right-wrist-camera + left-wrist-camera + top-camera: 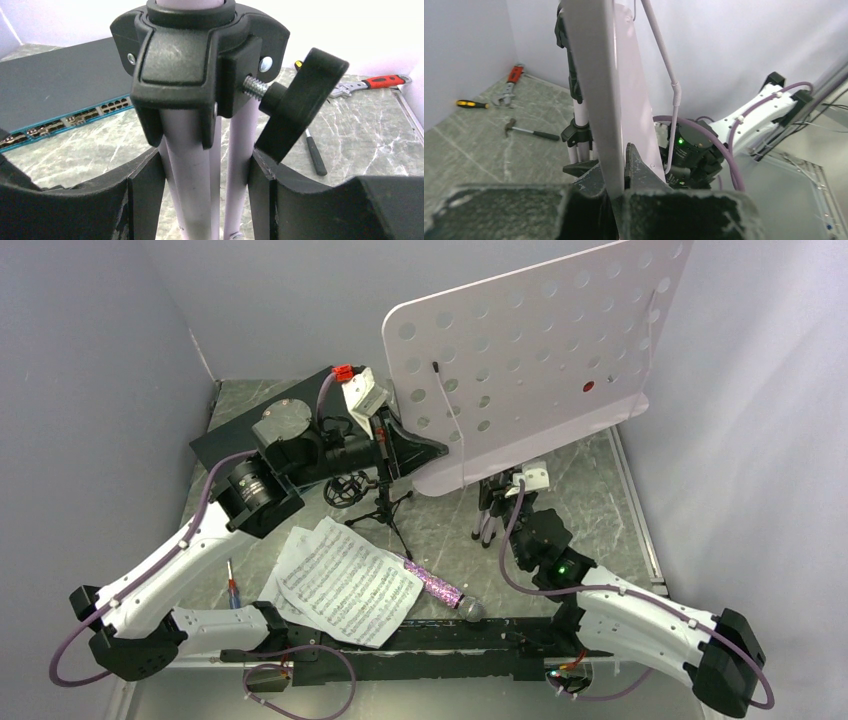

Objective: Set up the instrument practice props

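The pale-lilac perforated music stand stands tilted at the back right on its silver tripod. My left gripper is shut on the desk's lower left edge, which runs between the jaws. My right gripper is shut around the folded tripod legs just below the black collar. Two white sheet-music pages lie at the front centre. The purple glitter microphone lies beside them. The small black mic stand stands behind the pages.
A dark flat box with a teal edge lies at the back left, behind my left arm. A red wrench, a yellow screwdriver and a hammer lie on the marble table. A red-handled tool lies by my left arm.
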Available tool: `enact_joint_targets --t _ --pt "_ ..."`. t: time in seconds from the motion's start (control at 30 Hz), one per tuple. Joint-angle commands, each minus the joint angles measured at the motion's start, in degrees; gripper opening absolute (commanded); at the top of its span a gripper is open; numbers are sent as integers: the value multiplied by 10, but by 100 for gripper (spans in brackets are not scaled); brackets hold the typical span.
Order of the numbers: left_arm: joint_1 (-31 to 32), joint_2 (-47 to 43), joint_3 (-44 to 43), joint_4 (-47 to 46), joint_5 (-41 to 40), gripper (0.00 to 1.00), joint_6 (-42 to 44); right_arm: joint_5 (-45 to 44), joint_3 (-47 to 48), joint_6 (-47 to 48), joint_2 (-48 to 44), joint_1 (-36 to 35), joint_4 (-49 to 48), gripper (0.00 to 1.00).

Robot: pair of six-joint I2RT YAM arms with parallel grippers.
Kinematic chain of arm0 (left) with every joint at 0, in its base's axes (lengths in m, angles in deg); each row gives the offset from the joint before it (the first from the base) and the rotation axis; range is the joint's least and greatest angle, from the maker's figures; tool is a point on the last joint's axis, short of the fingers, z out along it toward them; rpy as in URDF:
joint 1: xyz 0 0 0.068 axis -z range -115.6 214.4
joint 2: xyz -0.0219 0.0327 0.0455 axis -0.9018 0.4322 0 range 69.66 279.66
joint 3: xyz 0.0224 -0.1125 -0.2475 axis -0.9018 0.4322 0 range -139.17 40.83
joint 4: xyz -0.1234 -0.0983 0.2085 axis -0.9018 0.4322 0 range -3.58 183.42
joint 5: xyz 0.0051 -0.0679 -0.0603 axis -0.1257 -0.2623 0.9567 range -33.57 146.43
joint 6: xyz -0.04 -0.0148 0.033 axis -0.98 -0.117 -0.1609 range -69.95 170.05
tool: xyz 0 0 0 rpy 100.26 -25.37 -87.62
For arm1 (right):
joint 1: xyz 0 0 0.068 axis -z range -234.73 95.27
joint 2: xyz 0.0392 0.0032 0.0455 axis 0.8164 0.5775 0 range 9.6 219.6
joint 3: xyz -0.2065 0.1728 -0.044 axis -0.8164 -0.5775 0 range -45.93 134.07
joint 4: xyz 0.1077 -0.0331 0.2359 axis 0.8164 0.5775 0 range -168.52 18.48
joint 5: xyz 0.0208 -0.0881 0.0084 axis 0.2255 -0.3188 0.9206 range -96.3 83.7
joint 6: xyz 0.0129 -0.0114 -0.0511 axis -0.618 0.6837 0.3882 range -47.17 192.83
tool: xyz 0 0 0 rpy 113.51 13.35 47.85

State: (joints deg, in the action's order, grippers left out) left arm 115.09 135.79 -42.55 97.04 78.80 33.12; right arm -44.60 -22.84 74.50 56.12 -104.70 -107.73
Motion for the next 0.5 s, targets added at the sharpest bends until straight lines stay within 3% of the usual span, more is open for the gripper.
enact_joint_targets --t 0.0,0.3,0.47 --pt "14 20 -48 59 6 3 45 0 46 -26 46 -5 -128 0" --pt "19 26 -83 82 -7 3 102 8 130 74 201 -1 -318 0" --pt "20 18 -77 89 -14 3 103 15 184 102 272 10 -360 0"
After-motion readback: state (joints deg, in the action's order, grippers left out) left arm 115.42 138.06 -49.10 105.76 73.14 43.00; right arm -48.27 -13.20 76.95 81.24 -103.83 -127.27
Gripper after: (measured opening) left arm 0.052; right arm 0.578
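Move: The right hand holds the music stand's tripod legs; the open table it heads for lies some 32 cm ahead, 8 cm left and 27 cm below. From that hand, the hammer is about 32 cm ahead and 12 cm right, the black mic stand 10 cm ahead and 31 cm left. The left hand grips the desk's near-left edge; from it the open spot lies roughly 43 cm ahead, 11 cm right and 50 cm below. Bring the right gripper, still pinching the tripod legs just under the collar, diagonally forward and left about 5 cm each way, gathering speed, and rising barely a centimetre. Carry the desk along with the left gripper, easing it forward some 2 cm to a stop while its wrist turns about 10 degrees; keep both grips shut on the stand. ##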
